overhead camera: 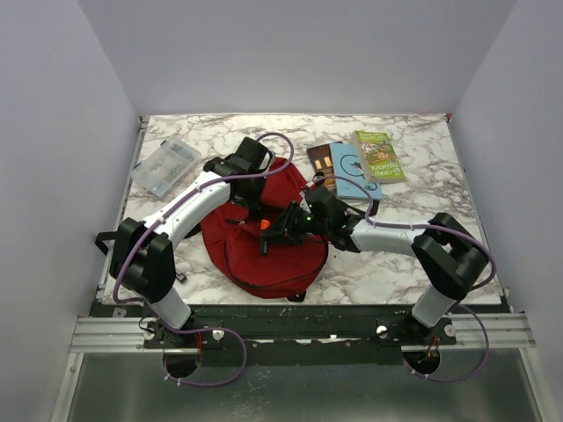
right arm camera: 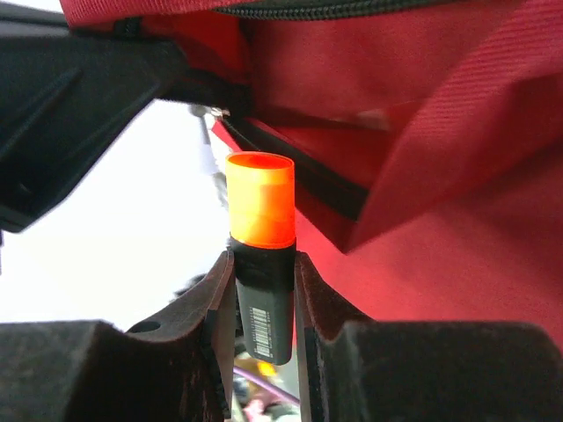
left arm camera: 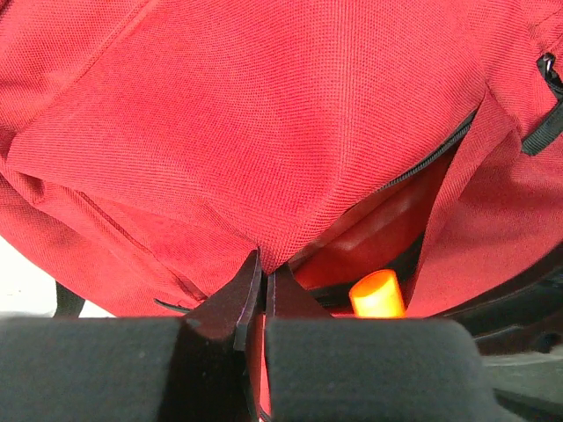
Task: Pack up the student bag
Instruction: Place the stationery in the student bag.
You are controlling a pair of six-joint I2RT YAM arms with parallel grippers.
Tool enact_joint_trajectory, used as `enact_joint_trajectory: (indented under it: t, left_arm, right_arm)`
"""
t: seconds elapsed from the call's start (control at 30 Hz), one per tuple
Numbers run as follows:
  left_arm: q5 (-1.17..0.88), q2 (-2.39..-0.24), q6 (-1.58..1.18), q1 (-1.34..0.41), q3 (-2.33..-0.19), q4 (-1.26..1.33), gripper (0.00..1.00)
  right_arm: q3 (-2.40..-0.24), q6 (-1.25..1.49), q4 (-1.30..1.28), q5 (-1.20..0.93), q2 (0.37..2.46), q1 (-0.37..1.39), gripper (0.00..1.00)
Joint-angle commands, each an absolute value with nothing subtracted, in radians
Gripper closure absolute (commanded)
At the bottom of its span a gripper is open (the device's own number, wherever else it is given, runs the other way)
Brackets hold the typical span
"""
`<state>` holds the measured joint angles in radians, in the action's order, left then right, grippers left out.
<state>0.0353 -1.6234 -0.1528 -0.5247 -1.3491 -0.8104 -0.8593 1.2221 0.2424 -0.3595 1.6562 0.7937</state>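
The dark red student bag lies in the middle of the table. My left gripper is shut on the edge of the bag's fabric flap and holds the zipper opening lifted. My right gripper is shut on an orange-capped highlighter with a black body, its cap pointing at the opening. The orange cap shows at the bag's mouth in the left wrist view, and as an orange dot from above.
A clear plastic case lies at the back left. Books lie at the back right: a green one, a light blue one and a dark one. A black strap lies left of the bag.
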Motion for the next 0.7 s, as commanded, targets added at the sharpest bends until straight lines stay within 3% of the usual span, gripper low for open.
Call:
enact_joint_trajectory:
  t: [0.0,0.17,0.43,0.67]
  left_arm:
    - [-0.032,-1.6,-0.155,-0.525,-1.361,-0.798,1.0]
    - [-0.022,-1.589,-0.151,-0.525,-1.35,-0.795,1.0]
    - [-0.017,-1.577,-0.152,-0.526,-1.343,-0.79,1.0]
    - [-0.012,-1.583,-0.15,-0.529,-1.348,-0.792,1.0]
  right_arm:
    - [-0.842,1.553,0.52,-0.361,1.722,0.802,0.99]
    - [-0.828,1.769,0.631,-0.197,1.8,0.802,0.99]
    - [-1.02,1.782,0.309,0.052,1.888,0.808,0.95]
    - [-1.096,1.72,0.152,0.172,1.884,0.811,0.78]
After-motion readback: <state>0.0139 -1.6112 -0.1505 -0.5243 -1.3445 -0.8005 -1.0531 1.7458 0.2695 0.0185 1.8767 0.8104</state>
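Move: The right hand holds the orange-capped marker, and the bag's opening under the raised flap lies about 8 cm ahead, hardly to either side, and some 3 cm below. The flap edge, pinched by the left fingers, is about 7 cm ahead, 3 cm left and 1 cm higher. The bag's black tab is about 10 cm back, 7 cm right and 10 cm below. From the left hand the opening is some 3 cm right, level fore and aft, 5 cm below. Keeping its grip on the marker, the right hand first slips a couple of centimetres to the left, then drives forward some 10 cm in all, sinking slightly, to carry the orange end in beneath the raised flap and into the bag's opening. On the way the wrist swings clockwise about 30 degrees, so that the fingers turn from pointing left to pointing forward-left, and it tips down a little, while the left hand stays put and still pinches the flap edge up. ##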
